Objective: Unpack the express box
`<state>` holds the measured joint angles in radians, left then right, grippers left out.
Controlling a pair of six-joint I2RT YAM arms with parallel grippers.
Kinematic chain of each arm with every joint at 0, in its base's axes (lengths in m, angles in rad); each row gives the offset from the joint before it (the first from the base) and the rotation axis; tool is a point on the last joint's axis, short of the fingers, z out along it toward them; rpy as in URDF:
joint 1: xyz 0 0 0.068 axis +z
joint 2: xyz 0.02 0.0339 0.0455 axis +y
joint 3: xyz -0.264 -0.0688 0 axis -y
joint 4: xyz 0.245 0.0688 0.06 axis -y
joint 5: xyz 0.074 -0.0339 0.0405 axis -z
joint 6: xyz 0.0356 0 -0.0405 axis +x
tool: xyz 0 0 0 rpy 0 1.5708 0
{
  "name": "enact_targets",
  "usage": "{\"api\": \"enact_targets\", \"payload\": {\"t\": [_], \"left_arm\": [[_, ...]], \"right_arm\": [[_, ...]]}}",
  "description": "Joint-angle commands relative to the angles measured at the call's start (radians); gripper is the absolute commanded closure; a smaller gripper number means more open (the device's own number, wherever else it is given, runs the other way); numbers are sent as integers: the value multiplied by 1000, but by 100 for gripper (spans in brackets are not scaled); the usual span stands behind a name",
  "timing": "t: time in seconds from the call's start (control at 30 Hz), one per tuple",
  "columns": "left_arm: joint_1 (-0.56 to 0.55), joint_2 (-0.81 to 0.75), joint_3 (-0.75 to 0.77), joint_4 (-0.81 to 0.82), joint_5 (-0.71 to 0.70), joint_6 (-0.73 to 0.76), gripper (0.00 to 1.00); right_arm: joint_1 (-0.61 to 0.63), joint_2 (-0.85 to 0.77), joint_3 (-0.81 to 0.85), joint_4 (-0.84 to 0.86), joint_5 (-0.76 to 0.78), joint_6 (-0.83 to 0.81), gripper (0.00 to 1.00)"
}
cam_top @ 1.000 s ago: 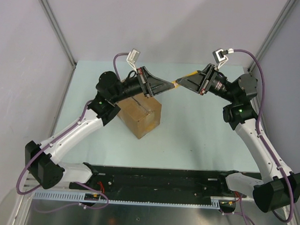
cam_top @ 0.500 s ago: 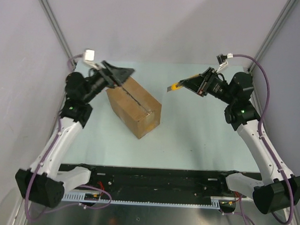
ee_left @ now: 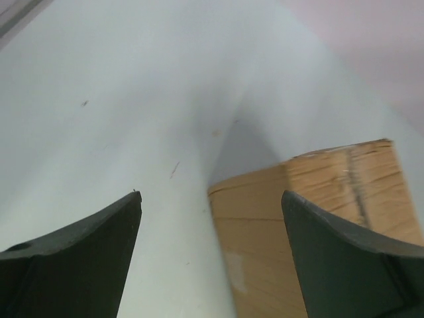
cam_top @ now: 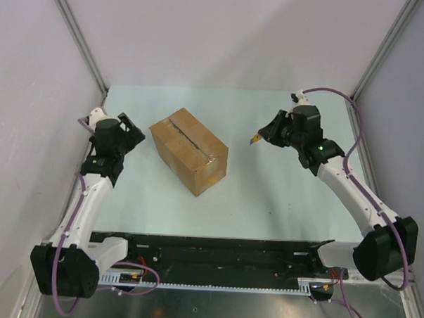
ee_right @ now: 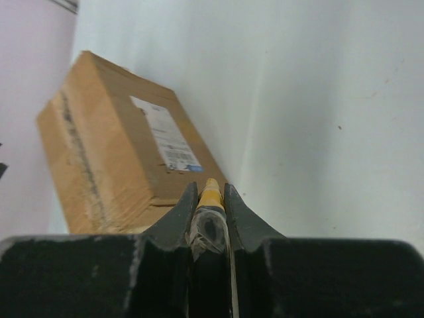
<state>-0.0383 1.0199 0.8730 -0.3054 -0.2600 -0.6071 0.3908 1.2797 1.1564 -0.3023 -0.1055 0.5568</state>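
Observation:
The express box [cam_top: 189,149], a brown cardboard carton with its flaps meeting along a centre seam, stands on the table between the arms. In the right wrist view the express box [ee_right: 109,142] shows a white label [ee_right: 165,141] on its side. My left gripper [cam_top: 131,131] hangs left of the box, open and empty. In its own view the left gripper [ee_left: 211,195] frames a box corner [ee_left: 318,199]. My right gripper [cam_top: 264,136] hovers right of the box, shut on a yellow utility knife [ee_right: 211,194] whose tip [cam_top: 256,140] points at the box.
The pale table [cam_top: 267,196] is bounded by grey walls on the left, back and right. A black rail [cam_top: 222,254] with both arm bases runs along the near edge.
My left arm has swung from above the box to its left side and its gripper has opened. My right arm has drawn back and lowered with the knife still in it.

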Motion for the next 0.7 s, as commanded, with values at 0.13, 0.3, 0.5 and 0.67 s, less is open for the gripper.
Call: {"api": "enact_targets", "payload": {"t": [0.13, 0.3, 0.5, 0.67], "left_arm": [[81, 213, 136, -24, 250, -46, 7], [83, 308, 204, -11, 340, -131, 6], [81, 403, 222, 123, 372, -217, 6], [71, 529, 293, 154, 528, -230, 8]], "right_arm": [[14, 60, 29, 19, 87, -49, 100], [14, 64, 29, 31, 90, -55, 100], [10, 81, 29, 40, 87, -49, 100], [-3, 95, 29, 49, 69, -43, 100]]}}
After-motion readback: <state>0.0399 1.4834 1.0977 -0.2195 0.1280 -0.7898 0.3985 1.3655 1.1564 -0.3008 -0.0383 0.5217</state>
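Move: The express box's middle lies about 15 cm to the right of my open left hand, 4 cm ahead and some 16 cm below; its near-left top corner is closer, roughly 3 cm right and 6 cm ahead. The yellow knife, shut in my right hand, is about 33 cm to the left hand's right, level with it fore and aft, slightly higher. From my right hand the box's middle is some 20 cm left, 5 cm ahead and 20 cm down. I drop my left hand about 4 cm, then swing it forward some 9 cm and about 4 cm right, to the left far end of the box, fingers still wide open, rolling the hand some 20 degrees so its left side sinks. Meanwhile my right hand keeps its grip on the knife and sinks about 3.5 cm, easing slightly forward. ##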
